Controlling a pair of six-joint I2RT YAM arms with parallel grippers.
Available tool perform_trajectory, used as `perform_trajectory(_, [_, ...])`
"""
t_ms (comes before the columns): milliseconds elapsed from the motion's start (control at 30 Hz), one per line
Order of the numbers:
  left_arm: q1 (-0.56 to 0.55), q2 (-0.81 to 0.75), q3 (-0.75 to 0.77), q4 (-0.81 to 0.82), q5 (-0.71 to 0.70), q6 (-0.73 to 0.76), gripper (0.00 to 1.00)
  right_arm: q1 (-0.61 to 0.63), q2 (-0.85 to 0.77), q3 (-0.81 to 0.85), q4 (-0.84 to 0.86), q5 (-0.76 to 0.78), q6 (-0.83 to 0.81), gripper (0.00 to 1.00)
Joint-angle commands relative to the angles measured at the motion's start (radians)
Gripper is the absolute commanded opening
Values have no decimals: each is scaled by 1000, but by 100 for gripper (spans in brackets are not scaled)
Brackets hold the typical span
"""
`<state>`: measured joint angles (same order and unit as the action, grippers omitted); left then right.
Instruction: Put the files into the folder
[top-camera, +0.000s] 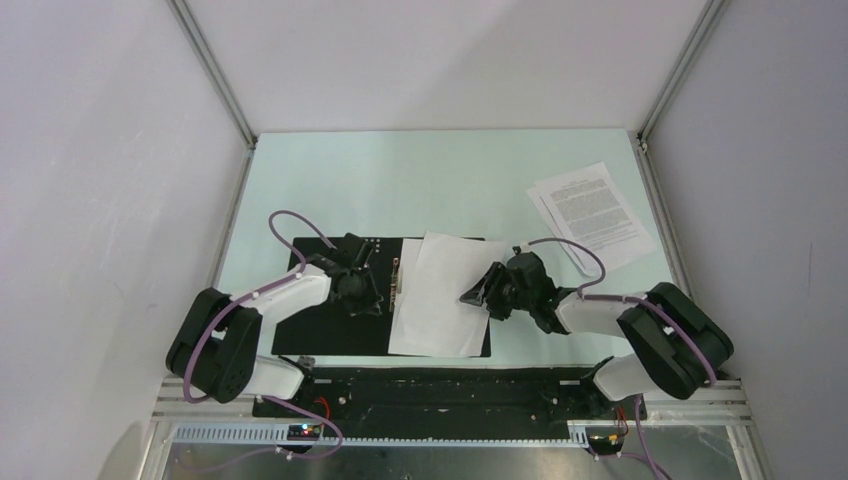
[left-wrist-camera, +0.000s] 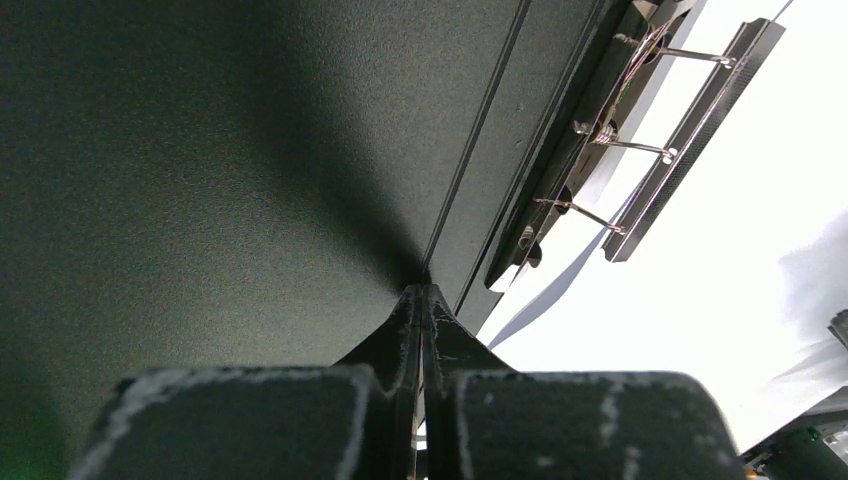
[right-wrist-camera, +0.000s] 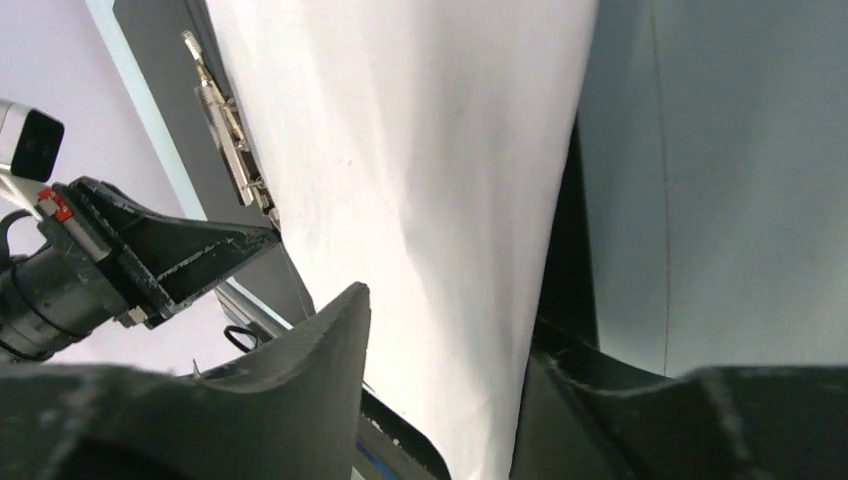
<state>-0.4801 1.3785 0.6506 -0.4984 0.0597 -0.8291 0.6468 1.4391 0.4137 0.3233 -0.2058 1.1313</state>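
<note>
The folder lies open on the table, black inside, with a metal clip along its spine. Blank white files rest on its right half, slightly askew. In the right wrist view they run between my spread fingers. Printed files lie on the table at the back right. My left gripper is shut, its tips pressed on the folder's left inside next to the spine. My right gripper hovers open at the blank files' right edge.
The pale green table is walled by white panels on three sides. A black base rail runs along the near edge between the arm bases. The left arm's wrist shows beyond the clip.
</note>
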Motion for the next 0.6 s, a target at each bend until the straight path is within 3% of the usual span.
perform_trajectory(0, [-8, 39, -33, 8, -33, 14, 0, 5, -66, 22, -112, 75, -73, 55])
perform_trajectory(100, [-8, 41, -29, 8, -35, 18, 0, 2, -92, 30, -166, 110, -101, 69])
perform_trajectory(267, [-7, 50, -22, 8, -32, 29, 0, -19, -103, 31, -244, 163, -136, 81])
perform_trajectory(567, [-6, 58, -10, 6, -28, 50, 0, -138, 6, 81, -192, 152, -227, 86])
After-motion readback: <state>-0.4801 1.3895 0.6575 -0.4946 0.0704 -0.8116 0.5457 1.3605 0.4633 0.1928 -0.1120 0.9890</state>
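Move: The right hand, already part open, is at the right side of the top paper, whose middle lies about 5 cm to its left, 3 cm ahead and 2 cm below. The clip is about 19 cm left and 6 cm ahead; the printed sheets are some 27 cm right and 21 cm ahead. For the left hand, shut and resting on the folder, the paper's middle lies about 18 cm right and 4 cm ahead. Right fingers open wide, rising slightly, then swing some 5 cm forward and right along the paper's right edge. ##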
